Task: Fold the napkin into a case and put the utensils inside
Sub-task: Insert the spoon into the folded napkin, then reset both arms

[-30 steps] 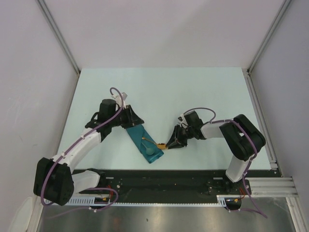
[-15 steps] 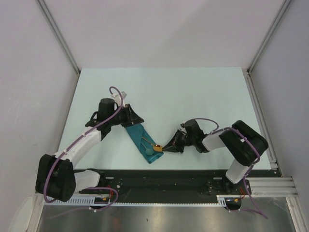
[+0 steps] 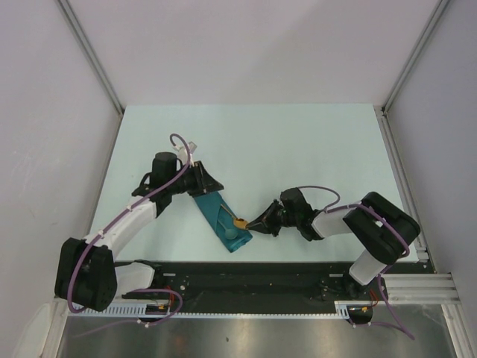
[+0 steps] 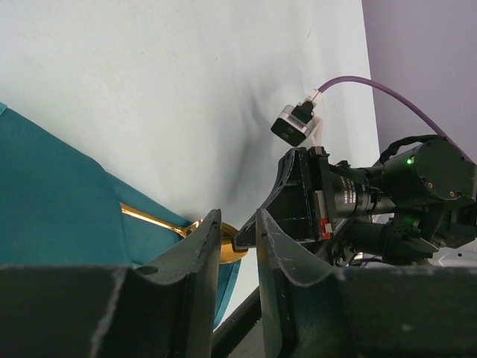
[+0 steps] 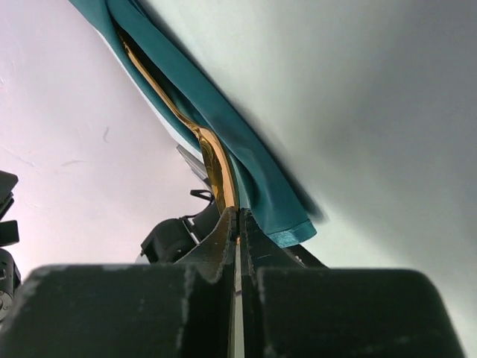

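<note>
The napkin lies folded as a narrow teal case (image 3: 215,212) (image 4: 52,201) (image 5: 223,119), slanting toward the near edge. The teal spoon's round bowl (image 3: 232,233) rests on its near end. The gold spoon (image 3: 240,221) (image 4: 149,218) (image 5: 212,160) has its handle inside the case and its bowl sticking out at the near right. My right gripper (image 3: 252,224) (image 5: 238,215) is shut, its tips pinching that bowl's rim. My left gripper (image 3: 209,192) (image 4: 237,218) sits at the case's far end, its jaws a narrow gap apart with nothing between them.
The pale table (image 3: 298,142) is walled in white on three sides, with a metal rail (image 3: 402,171) along its right edge. A black strip (image 3: 261,272) carrying the arm bases runs just below the case's near end.
My right gripper has closed and moved left toward the case, and the gold spoon has slid farther into it. The left gripper has stayed at the case's far end.
</note>
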Motion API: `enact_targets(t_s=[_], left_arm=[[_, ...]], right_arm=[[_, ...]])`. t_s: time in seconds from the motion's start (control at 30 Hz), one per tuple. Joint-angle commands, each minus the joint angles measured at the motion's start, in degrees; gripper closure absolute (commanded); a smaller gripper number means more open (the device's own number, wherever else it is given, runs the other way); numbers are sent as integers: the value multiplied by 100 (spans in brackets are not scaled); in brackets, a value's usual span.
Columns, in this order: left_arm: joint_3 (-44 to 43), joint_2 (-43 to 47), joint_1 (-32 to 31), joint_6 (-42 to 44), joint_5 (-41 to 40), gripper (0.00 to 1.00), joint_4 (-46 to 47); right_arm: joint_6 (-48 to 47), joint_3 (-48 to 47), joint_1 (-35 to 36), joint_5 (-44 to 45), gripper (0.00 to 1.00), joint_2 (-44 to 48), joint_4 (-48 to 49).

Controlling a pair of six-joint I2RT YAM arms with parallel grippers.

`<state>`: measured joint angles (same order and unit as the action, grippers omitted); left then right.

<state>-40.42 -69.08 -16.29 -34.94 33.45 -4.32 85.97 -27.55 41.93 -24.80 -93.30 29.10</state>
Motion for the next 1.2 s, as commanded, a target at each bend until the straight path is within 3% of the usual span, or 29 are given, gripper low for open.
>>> enact_targets(t_s=[0.0,0.37,0.43,0.47,0.53,0.57,0.67,0.73,0.83,0.97,1.03,1.07,1.1,1.17], left_arm=[[52,96,47,-39,205,71,203],[52,237,47,22,223,71,63],[52,237,47,31,223,71,36],[52,246,47,31,223,71,36],[52,246,47,31,241,71,36],[52,272,47,31,241,71,27],[26,333,47,66,258,66,-34],[17,386,47,92,267,60,-69],[35,509,47,66,267,48,-69],[140,693,13,5,416,40,79],[315,947,-66,-48,460,38,290],[403,1062,-197,-74,417,36,578],[630,1194,-303,-135,330,34,703],[807,1528,-725,-136,-144,30,827]], right_arm=[[227,-338,157,282,100,-48,122],[490,-594,421,379,98,-576,377],[490,-611,447,379,90,-619,403],[490,-663,465,353,80,-637,412],[464,-681,482,256,73,-663,473],[464,-664,500,221,64,-646,526],[315,-550,509,81,47,-383,500],[184,-444,518,19,42,-146,378],[-299,-426,491,-86,30,609,-421],[-1659,-654,299,71,15,1681,-2524],[-2986,-865,70,221,10,2008,-3240],[-3503,-1092,17,325,1,2104,-3810],[-4274,-1199,17,866,0,2296,-4059],[-4851,-1227,34,1692,0,2613,-4465]])
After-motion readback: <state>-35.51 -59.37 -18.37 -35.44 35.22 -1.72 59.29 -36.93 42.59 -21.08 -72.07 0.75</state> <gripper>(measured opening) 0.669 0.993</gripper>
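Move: My right hand already pinches the gold spoon by its bowl tip, the handle already reaching into the fold. The folded napkin's middle lies about 7 cm to my right hand's left, 1 cm ahead and 3 cm below; the teal spoon's bowl is roughly 4 cm left, 2 cm back and 3 cm below. From my left hand, the napkin's middle is some 7 cm back, level sideways and about 13 cm below. I push the pinched spoon about 3 cm left with my right hand, farther into the napkin's fold, sinking slightly. Then I open those fingers wide to let go, rise some 9 cm and swing back right about 5 cm, fingertips tilting up roughly 25 degrees. Late on, my left hand opens wider and eases back and up, touching nothing. ##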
